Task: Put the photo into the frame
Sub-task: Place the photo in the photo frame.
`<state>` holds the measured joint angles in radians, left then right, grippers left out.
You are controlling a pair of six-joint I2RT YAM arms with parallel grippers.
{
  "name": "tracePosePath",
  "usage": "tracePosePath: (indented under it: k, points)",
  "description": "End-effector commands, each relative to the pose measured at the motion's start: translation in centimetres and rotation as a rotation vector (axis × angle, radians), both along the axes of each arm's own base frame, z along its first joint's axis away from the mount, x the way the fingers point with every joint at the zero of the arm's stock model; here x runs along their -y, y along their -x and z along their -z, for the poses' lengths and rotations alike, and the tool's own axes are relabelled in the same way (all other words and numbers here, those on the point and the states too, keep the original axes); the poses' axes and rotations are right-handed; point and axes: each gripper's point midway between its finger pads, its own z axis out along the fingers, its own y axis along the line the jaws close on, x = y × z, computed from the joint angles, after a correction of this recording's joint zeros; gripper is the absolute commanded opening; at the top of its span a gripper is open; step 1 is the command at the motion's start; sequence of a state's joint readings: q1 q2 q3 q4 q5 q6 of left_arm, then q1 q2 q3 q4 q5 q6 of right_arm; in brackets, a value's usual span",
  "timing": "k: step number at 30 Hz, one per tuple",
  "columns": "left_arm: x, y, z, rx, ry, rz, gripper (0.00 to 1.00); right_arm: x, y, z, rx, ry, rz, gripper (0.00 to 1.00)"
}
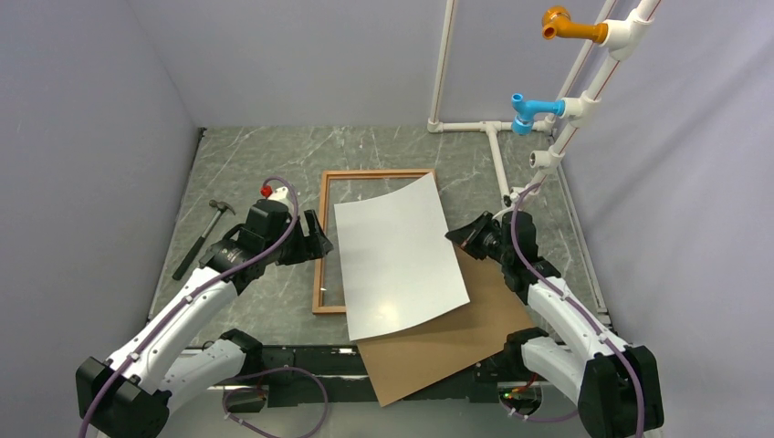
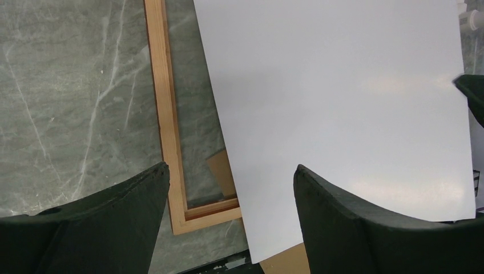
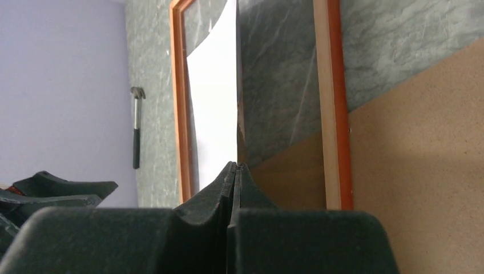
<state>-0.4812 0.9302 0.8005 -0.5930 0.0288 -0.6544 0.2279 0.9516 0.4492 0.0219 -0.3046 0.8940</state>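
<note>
The photo (image 1: 397, 260) shows its plain white back and curves up off the table, lying askew over the right part of the frame (image 1: 321, 246). My right gripper (image 1: 458, 235) is shut on the photo's right edge; in the right wrist view the sheet (image 3: 214, 103) runs edge-on into the closed fingertips (image 3: 236, 166). My left gripper (image 1: 319, 243) stands open above the frame's left rail (image 2: 165, 114), with nothing between its fingers (image 2: 231, 166). The photo's left edge (image 2: 342, 103) lies just ahead of the left gripper's right finger. The printed side is hidden.
A brown backing board (image 1: 447, 351) lies under the photo's near end, reaching the table's front edge. A hammer (image 1: 203, 239) rests at the left by the wall. White pipework with a blue fitting (image 1: 529, 111) and an orange fitting (image 1: 566, 23) stands at the back right.
</note>
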Motion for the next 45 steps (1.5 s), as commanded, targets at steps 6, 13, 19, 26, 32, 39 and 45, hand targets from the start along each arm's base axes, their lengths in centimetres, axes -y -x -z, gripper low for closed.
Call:
tracePosePath:
  k: [6,13,19,26,32,39,45]
  points:
    - [-0.2,-0.4,-0.3,0.016,-0.013,0.0,0.83,0.2,-3.2,-5.0,0.154,-0.092,0.1,0.0]
    - [-0.3,-0.4,-0.3,0.015,-0.019,-0.002,0.83,0.0,-4.2,-5.3,0.155,-0.136,0.125,0.0]
    - [-0.4,-0.3,-0.2,0.012,-0.028,-0.001,0.83,-0.5,-4.1,-5.2,0.143,-0.12,0.085,0.0]
    - [-0.4,-0.3,0.1,0.006,-0.034,0.002,0.83,-0.4,-0.7,-1.1,0.056,-0.095,0.037,0.0]
    - [-0.3,-0.4,0.2,0.003,-0.032,0.005,0.83,-1.2,2.5,0.8,0.044,-0.12,-0.064,0.03]
    - [-0.3,-0.3,0.2,0.002,-0.031,0.006,0.83,-2.6,4.4,1.2,0.068,-0.219,-0.153,0.31]
    - [-0.5,-0.3,0.2,0.0,-0.043,0.005,0.83,-3.4,4.6,1.2,0.064,-0.257,-0.206,0.53]
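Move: Pinching the right edge of the white-backed photo, the right hand has the frame's middle about 12 cm to its left, 4 cm ahead and 11 cm below. The photo's own middle hangs some 11 cm left and 3 cm back, a little lower; the brown backing board lies about 11 cm back and 1 cm left, 12 cm down. From the left hand, the frame's middle is roughly 10 cm right, 5 cm ahead and 15 cm below. Drawing the pinched photo forward and up some 4 cm over the frame, the right hand then reverses and lays it back and down about 10 cm, with a slight drift left. Near the end of this lowering the fingers part to about half open and let go of the edge, the wrist rolling some 10 degrees so its left side rises. ##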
